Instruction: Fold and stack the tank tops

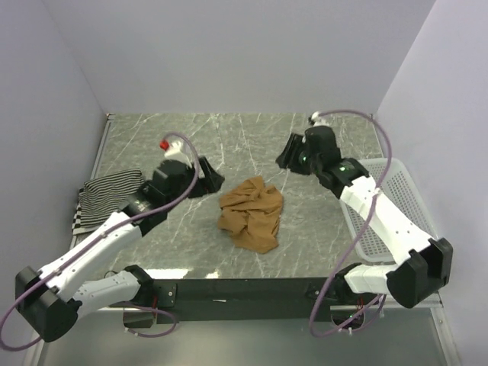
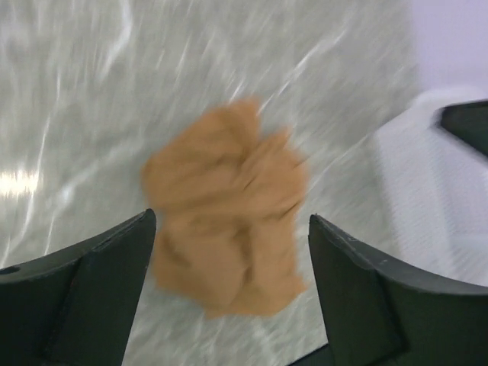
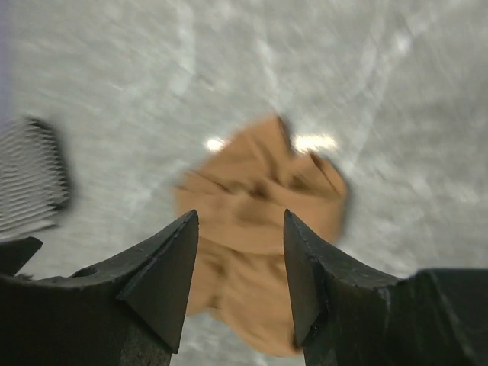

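The plain tan-brown tank top (image 1: 252, 213) lies crumpled in a heap on the marble table's middle; it also shows blurred in the left wrist view (image 2: 225, 206) and the right wrist view (image 3: 259, 221). A striped tank top (image 1: 107, 194) lies folded at the left edge, partly under my left arm; I cannot tell whether another top lies beneath it. My left gripper (image 1: 206, 181) is open and empty, raised left of the tan top. My right gripper (image 1: 288, 156) is open and empty, raised to its upper right. Both wrist views show open jaws with the tan top between them below.
A white plastic mesh basket (image 1: 396, 206) stands at the right edge, partly under my right arm, and shows in the left wrist view (image 2: 427, 198). Pale walls close the table on three sides. A black bar (image 1: 244, 290) runs along the near edge.
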Controlling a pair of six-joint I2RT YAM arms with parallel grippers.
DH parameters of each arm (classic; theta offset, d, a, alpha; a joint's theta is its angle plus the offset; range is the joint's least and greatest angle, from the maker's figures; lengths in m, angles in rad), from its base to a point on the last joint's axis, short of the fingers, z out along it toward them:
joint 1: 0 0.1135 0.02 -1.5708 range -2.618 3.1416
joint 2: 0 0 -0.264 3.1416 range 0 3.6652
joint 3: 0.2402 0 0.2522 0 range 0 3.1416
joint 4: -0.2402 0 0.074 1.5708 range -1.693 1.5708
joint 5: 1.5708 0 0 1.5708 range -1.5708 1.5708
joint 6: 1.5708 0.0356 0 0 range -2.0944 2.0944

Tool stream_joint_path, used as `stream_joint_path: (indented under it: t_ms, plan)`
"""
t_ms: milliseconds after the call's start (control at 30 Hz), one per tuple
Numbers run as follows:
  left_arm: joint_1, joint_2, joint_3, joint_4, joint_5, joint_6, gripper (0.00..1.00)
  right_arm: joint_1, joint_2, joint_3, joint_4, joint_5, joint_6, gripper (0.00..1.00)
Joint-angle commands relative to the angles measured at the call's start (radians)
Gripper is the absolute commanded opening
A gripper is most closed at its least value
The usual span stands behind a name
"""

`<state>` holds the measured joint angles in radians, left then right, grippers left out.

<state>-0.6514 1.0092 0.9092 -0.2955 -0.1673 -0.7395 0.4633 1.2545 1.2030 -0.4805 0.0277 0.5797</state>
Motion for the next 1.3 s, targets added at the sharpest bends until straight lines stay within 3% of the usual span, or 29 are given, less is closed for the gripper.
stream_joint_path:
  t_ms: [0, 67, 200, 400, 600, 833, 933, 1033, 1100, 1133, 1167, 1267]
  plan:
    - [0.001, 0.020, -0.157, 0.079, 0.090, -0.087, 0.84, 0.005, -0.062, -0.119, -0.003, 0.047, -0.008, 0.56]
    - [-0.017, 0.028, -0.248, 0.131, 0.120, -0.122, 0.78, 0.006, -0.108, -0.204, 0.048, 0.040, 0.006, 0.55]
    - [-0.095, 0.060, -0.340, 0.183, 0.095, -0.170, 0.75, 0.021, -0.145, -0.415, 0.086, 0.028, 0.046, 0.52]
    - [-0.211, 0.089, -0.431, 0.246, 0.067, -0.238, 0.77, 0.211, -0.231, -0.638, 0.184, 0.028, 0.155, 0.51]
    - [-0.295, 0.094, -0.478, 0.315, 0.038, -0.284, 0.78, 0.403, -0.280, -0.746, 0.252, 0.078, 0.261, 0.51]
    - [-0.321, 0.238, -0.426, 0.361, -0.044, -0.268, 0.77, 0.491, -0.112, -0.741, 0.315, 0.153, 0.313, 0.50]
    - [-0.321, 0.291, -0.400, 0.384, -0.055, -0.248, 0.75, 0.499, -0.066, -0.732, 0.316, 0.181, 0.321, 0.41]
    - [-0.321, 0.327, -0.379, 0.403, -0.040, -0.235, 0.65, 0.500, -0.072, -0.712, 0.296, 0.189, 0.319, 0.18]
    - [-0.321, 0.321, -0.368, 0.394, -0.038, -0.232, 0.48, 0.503, -0.099, -0.683, 0.251, 0.204, 0.319, 0.02]
    - [-0.321, 0.315, -0.348, 0.378, -0.040, -0.224, 0.40, 0.502, -0.139, -0.669, 0.228, 0.216, 0.316, 0.00]
    - [-0.321, 0.292, -0.336, 0.359, -0.043, -0.224, 0.22, 0.503, -0.165, -0.637, 0.202, 0.236, 0.313, 0.00]
    - [-0.321, 0.215, -0.290, 0.265, -0.072, -0.207, 0.01, 0.502, -0.276, -0.550, 0.099, 0.270, 0.289, 0.00]
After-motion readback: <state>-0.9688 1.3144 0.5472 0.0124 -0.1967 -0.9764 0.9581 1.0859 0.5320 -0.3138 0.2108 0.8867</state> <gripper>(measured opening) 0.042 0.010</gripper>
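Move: The brown tank top lies crumpled on the table, its middle about 13 cm to the left hand's right and 2 cm back of it, some 22 cm below. From the right hand that middle is about 10 cm to the left, 10 cm back and 23 cm down. The folded striped stack sits roughly 31 cm left of the left hand and 2 cm farther out; the white basket is about 32 cm right of the right hand and 9 cm back. Down and back towards the brown tank top's near edge both open grippers go, dropping over 20 cm as their fingers tip steeply down; the right draws back some 18 cm, the left about 10 cm while edging right. At table height they close, left hand on the near-left part, right hand on the near-right corner, pinching the cloth, then start up again, the right a little higher. ##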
